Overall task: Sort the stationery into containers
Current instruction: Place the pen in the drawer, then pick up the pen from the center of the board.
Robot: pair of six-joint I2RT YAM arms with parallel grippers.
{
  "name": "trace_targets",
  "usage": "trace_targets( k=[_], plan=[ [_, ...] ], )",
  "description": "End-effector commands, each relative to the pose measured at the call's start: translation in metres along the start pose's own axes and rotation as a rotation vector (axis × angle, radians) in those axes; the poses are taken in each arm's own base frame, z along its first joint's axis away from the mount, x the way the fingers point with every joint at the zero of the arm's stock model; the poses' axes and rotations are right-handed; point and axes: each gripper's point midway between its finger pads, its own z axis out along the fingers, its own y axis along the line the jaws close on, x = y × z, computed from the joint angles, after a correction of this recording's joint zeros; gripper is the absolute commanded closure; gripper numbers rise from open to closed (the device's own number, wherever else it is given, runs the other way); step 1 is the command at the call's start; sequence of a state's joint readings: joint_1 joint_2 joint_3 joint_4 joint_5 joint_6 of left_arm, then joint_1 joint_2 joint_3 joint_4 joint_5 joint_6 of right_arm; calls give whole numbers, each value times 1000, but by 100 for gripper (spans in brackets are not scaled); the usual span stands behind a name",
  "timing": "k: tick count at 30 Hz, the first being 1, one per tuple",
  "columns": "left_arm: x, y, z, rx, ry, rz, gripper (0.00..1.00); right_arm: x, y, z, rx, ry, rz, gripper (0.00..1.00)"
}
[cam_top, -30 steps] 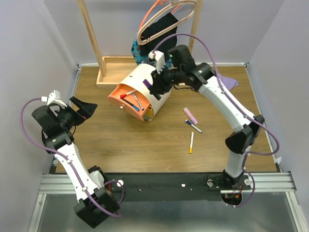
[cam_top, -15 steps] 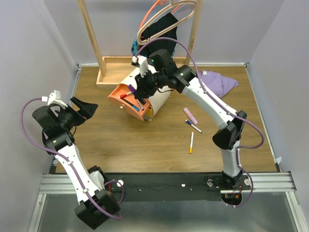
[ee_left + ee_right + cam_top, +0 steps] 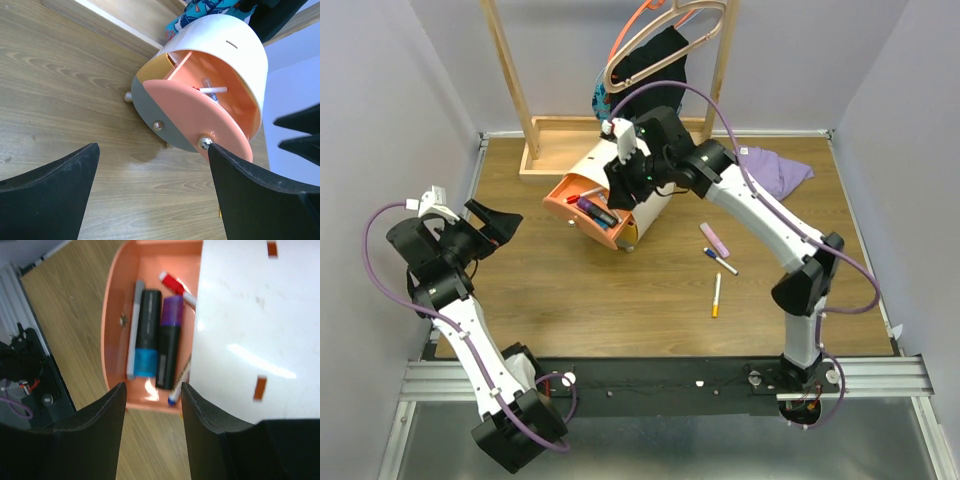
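The cream drum-like chest (image 3: 640, 170) stands at the back centre, its orange drawer (image 3: 582, 218) pulled out toward the left. In the right wrist view the drawer (image 3: 116, 300) holds a purple marker (image 3: 170, 340), a black-and-blue marker (image 3: 147, 335), a grey pen (image 3: 134, 330), a red-capped pen (image 3: 174, 284) and a blue-tipped pen (image 3: 179, 385). My right gripper (image 3: 623, 182) hovers open and empty just above the drawer (image 3: 152, 386). A pink marker (image 3: 714, 240), a blue-capped pen (image 3: 721, 262) and an orange-tipped pen (image 3: 716, 295) lie on the table. My left gripper (image 3: 498, 222) is open at the left, facing the chest (image 3: 225, 45).
A purple cloth (image 3: 775, 170) lies at the back right. A wooden rack base (image 3: 555, 140) with upright posts and hangers stands behind the chest. The left wrist view shows a yellow drawer (image 3: 150, 72) and a grey front (image 3: 155, 107) under the orange one.
My right gripper carried the purple marker left from above the chest to over the orange drawer and let it go; it now lies in the drawer. The left arm has not moved.
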State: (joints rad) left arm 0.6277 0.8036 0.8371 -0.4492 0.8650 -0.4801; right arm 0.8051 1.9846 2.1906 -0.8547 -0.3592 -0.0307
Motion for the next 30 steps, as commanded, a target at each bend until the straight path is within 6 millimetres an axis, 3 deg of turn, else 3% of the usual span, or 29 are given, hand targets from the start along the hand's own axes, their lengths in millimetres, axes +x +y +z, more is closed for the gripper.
trace_targets(
  k=[1, 2, 3, 4, 5, 6, 7, 8, 10, 11, 16, 21, 30],
  plan=[
    [-6, -6, 1, 22, -11, 15, 1, 16, -16, -58, 154, 0, -18, 44],
    [-7, -6, 1, 25, -12, 18, 1, 21, -31, -78, 198, -7, 10, 44],
    [-6, -6, 1, 24, -11, 20, 1, 35, -41, -85, 223, 24, 38, 44],
    [-6, -6, 0, 24, -11, 20, 1, 66, -54, -84, 249, 97, 74, 44],
    [-4, -5, 1, 24, -7, 17, 1, 81, -74, -95, 286, 125, 109, 45],
    [-4, -4, 1, 22, -7, 16, 1, 94, -82, -104, 303, 155, 98, 45],
    [-2, -2, 1, 19, -3, 9, 1, 122, -95, -104, 336, 223, 123, 45],
    [-1, -2, 1, 19, 0, 6, 1, 134, -109, -111, 365, 244, 140, 46],
    [0, -2, 2, 19, 3, 4, 1, 157, -128, -113, 406, 284, 127, 46],
    [0, -2, 1, 20, 2, 6, 1, 178, -137, -112, 420, 329, 146, 46],
    [-3, -5, -1, 12, 0, 12, 1, 226, -179, -98, 459, 431, 238, 46],
    [-2, -5, -3, 3, 1, 20, 1, 254, -202, -82, 461, 512, 251, 47],
    [5, -2, -7, -26, 10, 31, 1, 287, -208, -57, 397, 604, 263, 47]
  ],
)
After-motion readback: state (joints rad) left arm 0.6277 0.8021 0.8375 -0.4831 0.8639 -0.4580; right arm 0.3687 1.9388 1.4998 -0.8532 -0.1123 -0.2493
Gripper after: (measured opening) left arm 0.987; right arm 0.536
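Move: The right hand hangs empty over the open drawer, whose middle is about 8 cm to its left, 4 cm ahead and 10 cm below. The pink highlighter lies on the table about 25 cm to its right, 6 cm ahead and 26 cm down. The blue-capped pen is some 6 cm nearer the base than the highlighter and 2 cm right of it; the yellow-capped pen is 15 cm nearer, about in line. From the left hand the highlighter is roughly 50 cm right, 11 cm ahead, 25 cm down. Heading for the pink highlighter, the empty right hand leaves the drawer and sweeps about 27 cm to the right, nearly level at first, then dives some 23 cm, drifting slightly forward. The wrist turns by around 45 degrees from slanting left to pointing almost straight down. The fingers stay half open and finish close above the highlighter, touching nothing visibly. ##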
